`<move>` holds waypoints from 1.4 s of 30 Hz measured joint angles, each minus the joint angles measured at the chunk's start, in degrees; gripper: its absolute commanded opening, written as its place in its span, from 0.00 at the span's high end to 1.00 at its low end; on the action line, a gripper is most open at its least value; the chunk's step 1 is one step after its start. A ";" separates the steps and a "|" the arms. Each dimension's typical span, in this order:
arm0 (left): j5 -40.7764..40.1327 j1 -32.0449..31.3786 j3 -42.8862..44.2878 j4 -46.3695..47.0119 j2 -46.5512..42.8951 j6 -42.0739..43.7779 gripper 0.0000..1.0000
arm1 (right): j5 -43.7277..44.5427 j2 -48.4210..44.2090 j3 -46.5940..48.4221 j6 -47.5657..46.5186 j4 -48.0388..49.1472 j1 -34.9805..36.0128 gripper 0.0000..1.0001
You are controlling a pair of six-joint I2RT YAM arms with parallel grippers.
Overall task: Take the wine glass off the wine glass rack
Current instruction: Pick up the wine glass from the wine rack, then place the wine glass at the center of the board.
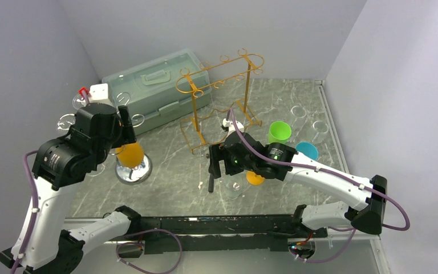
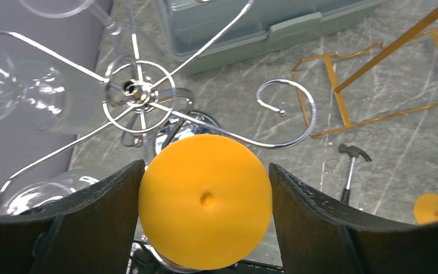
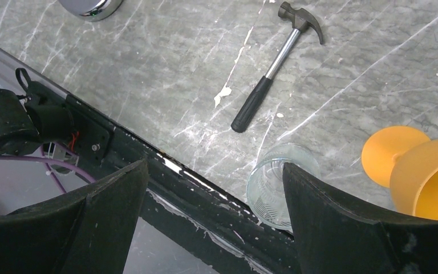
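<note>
An orange wine glass (image 2: 205, 200) hangs on the silver wine glass rack (image 2: 140, 91), over the rack's chrome base (image 1: 133, 171). In the left wrist view its round orange end fills the gap between my fingers, and both pads touch its sides. My left gripper (image 1: 126, 134) is shut on it beside the rack's post. Clear wine glasses (image 2: 40, 97) hang on other arms of the rack. My right gripper (image 3: 214, 188) is open and empty, well above the table, next to a clear tumbler (image 3: 274, 182).
A second orange wine glass (image 3: 422, 171) stands on the table to the right of the tumbler. There are also a small hammer (image 3: 274, 74), a gold wire rack (image 1: 219, 85), a pale green storage box (image 1: 159, 85), a green cup (image 1: 279, 131) and a blue cup (image 1: 307, 149).
</note>
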 measured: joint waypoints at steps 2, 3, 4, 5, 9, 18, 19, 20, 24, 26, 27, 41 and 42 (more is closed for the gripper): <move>1.07 -0.02 -0.13 1.38 0.42 0.11 0.48 | 0.07 -0.02 0.00 0.00 0.22 0.00 0.10; 1.70 -0.02 -0.17 1.88 0.76 0.17 0.48 | 0.11 -0.04 0.00 0.00 0.44 0.00 0.10; 2.12 -0.02 -0.17 2.27 0.85 0.22 0.48 | 0.13 -0.09 0.00 0.00 0.61 0.00 0.10; 2.49 -0.02 -0.17 2.75 1.18 0.31 0.48 | 0.15 -0.13 0.00 0.02 0.81 0.00 0.10; 4.46 -0.02 -0.17 3.72 2.16 0.39 0.48 | 0.61 -0.31 0.00 0.04 1.46 0.00 0.10; 12.94 -0.02 0.33 3.80 3.02 -0.02 0.49 | 1.18 -3.04 0.00 0.35 4.98 0.00 0.10; 13.88 -0.02 0.37 3.82 3.02 -0.15 0.49 | 1.18 -3.72 0.00 0.46 5.77 0.00 0.10; 15.13 -0.02 0.39 3.91 3.02 -0.52 0.49 | 1.18 -4.42 0.00 0.50 6.67 0.00 0.10; 20.46 -0.02 0.59 5.01 2.97 -2.51 0.49 | 1.05 -6.91 -0.26 1.20 11.10 0.00 0.10; 23.08 -0.02 0.59 6.14 2.95 -3.87 0.49 | 0.81 -8.57 -1.20 1.84 14.36 0.00 0.09; 24.41 -0.02 0.59 6.82 2.93 -4.68 0.49 | 0.72 -9.18 -1.62 2.05 15.52 0.00 0.09; 38.21 -0.02 -0.33 22.75 4.00 -18.43 0.49 | -9.57 -15.96 -10.95 9.42 36.48 -9.05 0.07; 38.86 -0.02 -0.33 23.74 4.61 -19.15 0.49 | -11.06 -16.13 -11.80 10.34 37.68 -10.75 0.07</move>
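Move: The left hand already holds the orange wine glass by its foot, bowl hanging about 9 cm below; the open right hand, its goal, is roughly 30 cm right, 4 back and 15 lower. From the right hand that glass lies about 30 cm left, 6 ahead and 6 up; a clear glass stands 6 cm right, level, 14 below, a standing orange glass 15 right, 1 ahead, 12 below. Left carries its glass some 16 cm right, tipping it towards the open right hand, which rises 15 cm. ##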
